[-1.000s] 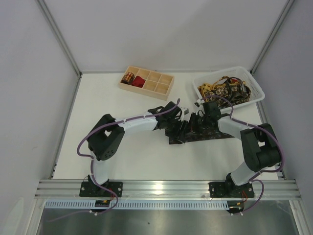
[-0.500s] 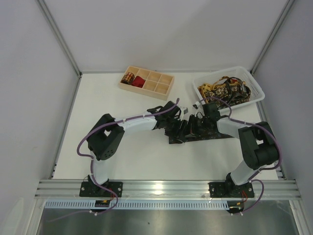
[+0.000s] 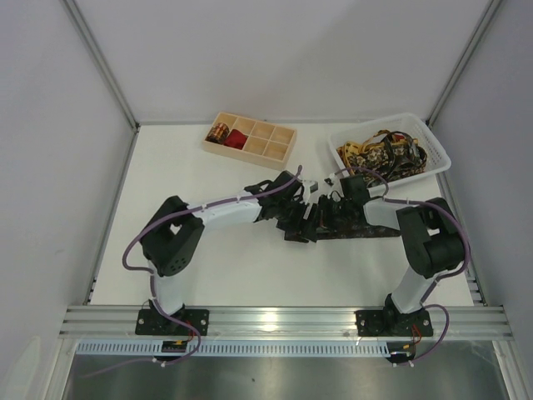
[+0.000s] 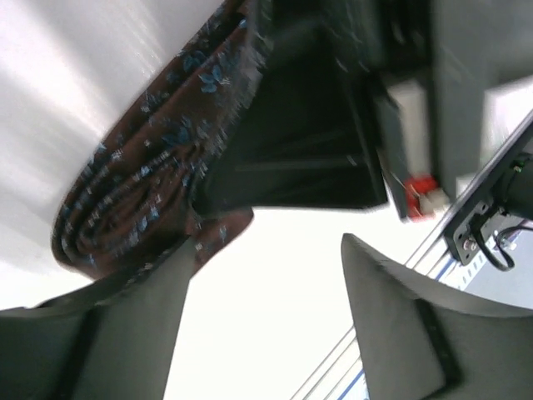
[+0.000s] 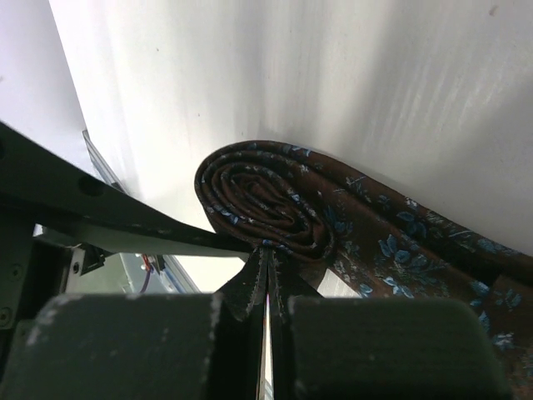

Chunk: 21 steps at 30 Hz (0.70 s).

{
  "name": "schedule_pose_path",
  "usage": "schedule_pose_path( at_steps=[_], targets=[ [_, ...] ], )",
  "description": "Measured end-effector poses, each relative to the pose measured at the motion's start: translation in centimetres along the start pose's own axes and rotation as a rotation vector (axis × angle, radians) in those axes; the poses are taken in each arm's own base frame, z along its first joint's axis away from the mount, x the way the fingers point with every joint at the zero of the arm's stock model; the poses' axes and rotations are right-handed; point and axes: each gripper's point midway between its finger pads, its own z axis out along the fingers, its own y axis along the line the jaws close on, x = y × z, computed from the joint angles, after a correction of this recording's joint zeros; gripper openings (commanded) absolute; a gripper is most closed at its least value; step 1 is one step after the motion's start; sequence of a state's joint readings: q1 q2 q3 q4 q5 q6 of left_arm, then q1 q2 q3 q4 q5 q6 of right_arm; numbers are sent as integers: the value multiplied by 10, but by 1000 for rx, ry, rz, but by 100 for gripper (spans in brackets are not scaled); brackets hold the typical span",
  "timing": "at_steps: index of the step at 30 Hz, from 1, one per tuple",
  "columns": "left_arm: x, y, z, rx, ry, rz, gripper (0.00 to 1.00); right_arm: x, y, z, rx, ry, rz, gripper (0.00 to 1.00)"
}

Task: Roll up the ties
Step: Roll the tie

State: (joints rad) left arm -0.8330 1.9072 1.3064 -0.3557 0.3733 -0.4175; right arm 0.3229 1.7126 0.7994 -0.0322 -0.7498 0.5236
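Note:
A dark brown tie with blue flowers [image 3: 360,230] lies across the table's middle, its left end rolled into a coil [image 5: 266,196]. My right gripper [image 5: 268,248] is shut, its tips pinching the coil's lower edge; it shows in the top view [image 3: 331,208]. My left gripper [image 4: 266,250] is open; the coil [image 4: 125,217] rests against its left finger and nothing lies between the jaws. In the top view, the left gripper [image 3: 305,218] meets the right gripper over the coil. A gold-and-black coil [image 3: 220,132] and a red coil [image 3: 239,139] sit in the wooden tray [image 3: 275,148].
A white plastic basket [image 3: 433,143] at the back right holds a tangle of gold-and-black ties [image 3: 383,154]. The tray stands at the back centre. A metal rail [image 3: 283,318] runs along the near edge.
The right gripper has closed in on the left one over the tie's rolled end. The right arm's elbow swung left and the left gripper rose a little and opened wider.

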Motion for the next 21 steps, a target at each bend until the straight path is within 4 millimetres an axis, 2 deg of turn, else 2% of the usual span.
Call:
schedule_pose_path(
  at_steps=[4, 5, 7, 11, 14, 17, 21],
  targets=[
    [1, 0, -17, -5, -30, 48, 89, -2, 0, 4, 0, 4, -2, 0],
    [0, 0, -24, -13, -48, 74, 90, -3, 0, 4, 0, 5, -2, 0],
    [-5, 0, -40, -34, -93, 141, 99, -4, 0, 5, 1, 5, -2, 0],
    [-23, -1, -77, -88, -211, 358, 100, -6, 1, 6, 1, 4, -7, 0],
    [-35, 3, -93, -133, -264, 546, 100, -7, 2, 8, 2, 4, -10, 0],
    [-40, 12, -90, -179, -253, 703, 100, -9, 3, 9, 1, 5, -14, 0],
    [-30, 37, -62, -240, -142, 880, 100, -11, 7, 12, -2, 4, -27, 0]
  ],
)
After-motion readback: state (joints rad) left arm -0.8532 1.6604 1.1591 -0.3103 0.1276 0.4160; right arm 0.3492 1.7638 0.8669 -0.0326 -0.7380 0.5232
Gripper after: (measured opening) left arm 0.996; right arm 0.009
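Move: Some 3 cm ahead of the left hand, 2 cm to its right and 3 cm lower lies the rolled-up part of the tie. From the right hand, whose shut fingertips are at its edge, the roll is about 1 cm ahead and 2 cm to the left, at much the same height. The flat tie tail runs off rightward, its middle roughly 13 cm right of the right hand and level with it fore and aft; the white basket is about 22 cm ahead and 24 cm to the right. Opening to full width, the left hand comes free of the roll's side, going left and up about 8 cm, then swings forward and sinks again by some 4 cm, rolling clockwise about its fingers by roughly 50 degrees. The right hand keeps its shut fingertips on the roll and nudges slowly forward and left, a centimetre or two. ##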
